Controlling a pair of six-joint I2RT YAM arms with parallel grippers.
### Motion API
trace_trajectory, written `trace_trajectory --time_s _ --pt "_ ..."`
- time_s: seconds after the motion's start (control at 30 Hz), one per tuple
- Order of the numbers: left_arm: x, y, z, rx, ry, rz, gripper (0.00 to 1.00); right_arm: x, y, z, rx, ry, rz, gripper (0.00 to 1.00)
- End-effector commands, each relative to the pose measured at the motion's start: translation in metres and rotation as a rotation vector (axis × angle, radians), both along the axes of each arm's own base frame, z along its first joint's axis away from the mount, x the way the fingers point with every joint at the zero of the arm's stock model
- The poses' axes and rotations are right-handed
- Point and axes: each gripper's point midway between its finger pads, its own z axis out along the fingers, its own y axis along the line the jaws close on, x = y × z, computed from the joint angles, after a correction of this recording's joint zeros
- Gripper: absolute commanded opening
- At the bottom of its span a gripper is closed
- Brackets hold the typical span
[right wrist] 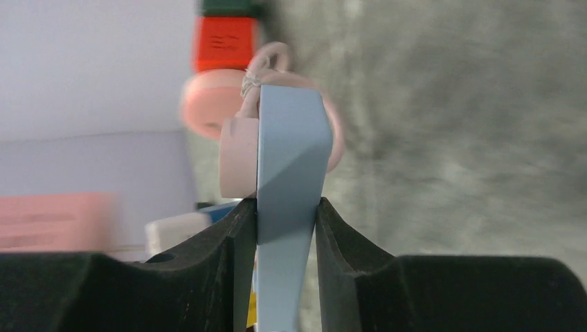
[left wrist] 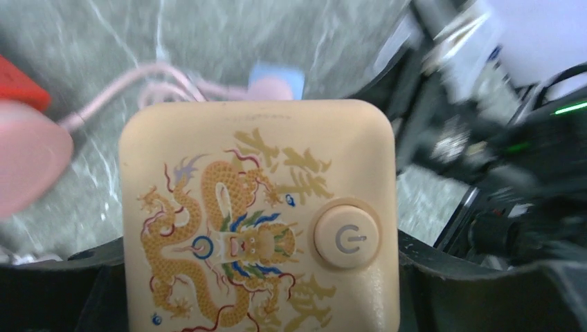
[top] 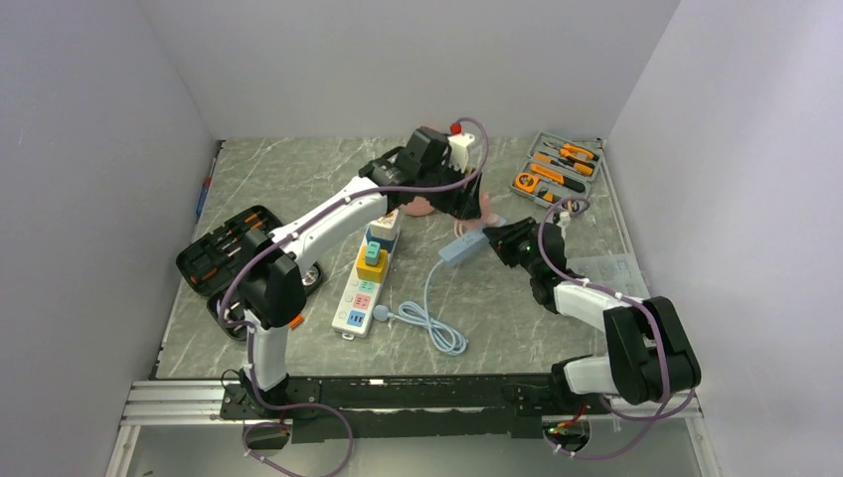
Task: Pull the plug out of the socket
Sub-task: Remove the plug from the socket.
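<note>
My right gripper is shut on a flat blue socket, one jaw on each broad face. A pale pink plug sits against the socket's left face, and its pink cable trails away. In the left wrist view the pink plug shows in front of the blue socket. My left gripper is shut on a cream box with a printed dragon and a round power button. From above, the arm hides this box.
A white power strip with coloured plugs lies left of centre. The socket's light blue cable coils beside it. An open black tool case sits at the left and a grey tool tray at the back right. A blurred pink object is near the left gripper.
</note>
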Motion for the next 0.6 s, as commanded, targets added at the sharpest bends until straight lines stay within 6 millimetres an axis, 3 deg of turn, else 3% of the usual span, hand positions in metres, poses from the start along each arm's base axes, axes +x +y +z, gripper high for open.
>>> trace_trajectory --time_s 0.0,0.17,0.37,0.57 --pt "0.006 -0.010 0.166 -0.349 -0.279 -0.026 0.00 -0.025 -0.015 -0.066 -0.116 0.181 -0.018 0.00" --pt "0.011 -0.001 0.168 -0.344 -0.289 -0.021 0.00 -0.028 -0.018 -0.075 -0.105 0.203 -0.027 0.00" --pt "0.011 0.011 0.122 -0.181 -0.329 -0.082 0.00 -0.022 -0.029 -0.059 -0.128 0.169 -0.040 0.00" --pt "0.011 0.043 0.070 0.135 -0.565 -0.222 0.00 -0.021 -0.045 -0.031 -0.192 0.111 -0.063 0.00"
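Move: The left gripper already grips the cream dragon plug, which looks just off the blue socket. The middle of the blue socket, held by the right gripper, lies about 5 cm back, 2 cm right and 8 cm below. The pink plug still in it is roughly 2 cm back, 3 cm right and 7 cm below; the pink disc is 4 cm ahead, 9 cm left and some 18 cm below. From the right gripper, the dragon plug is about 5 cm ahead, 4 cm left and 8 cm above. Whip the left gripper up and away from the blue socket, about 12 cm, with the dragon plug kept in its grip, then let it sink back some 5 cm while the wrist tilts about 20 degrees. At once drop the right gripper about 6 cm with the blue socket still pinched, tipping its fingers down some 10 degrees, then ease it rightward. ##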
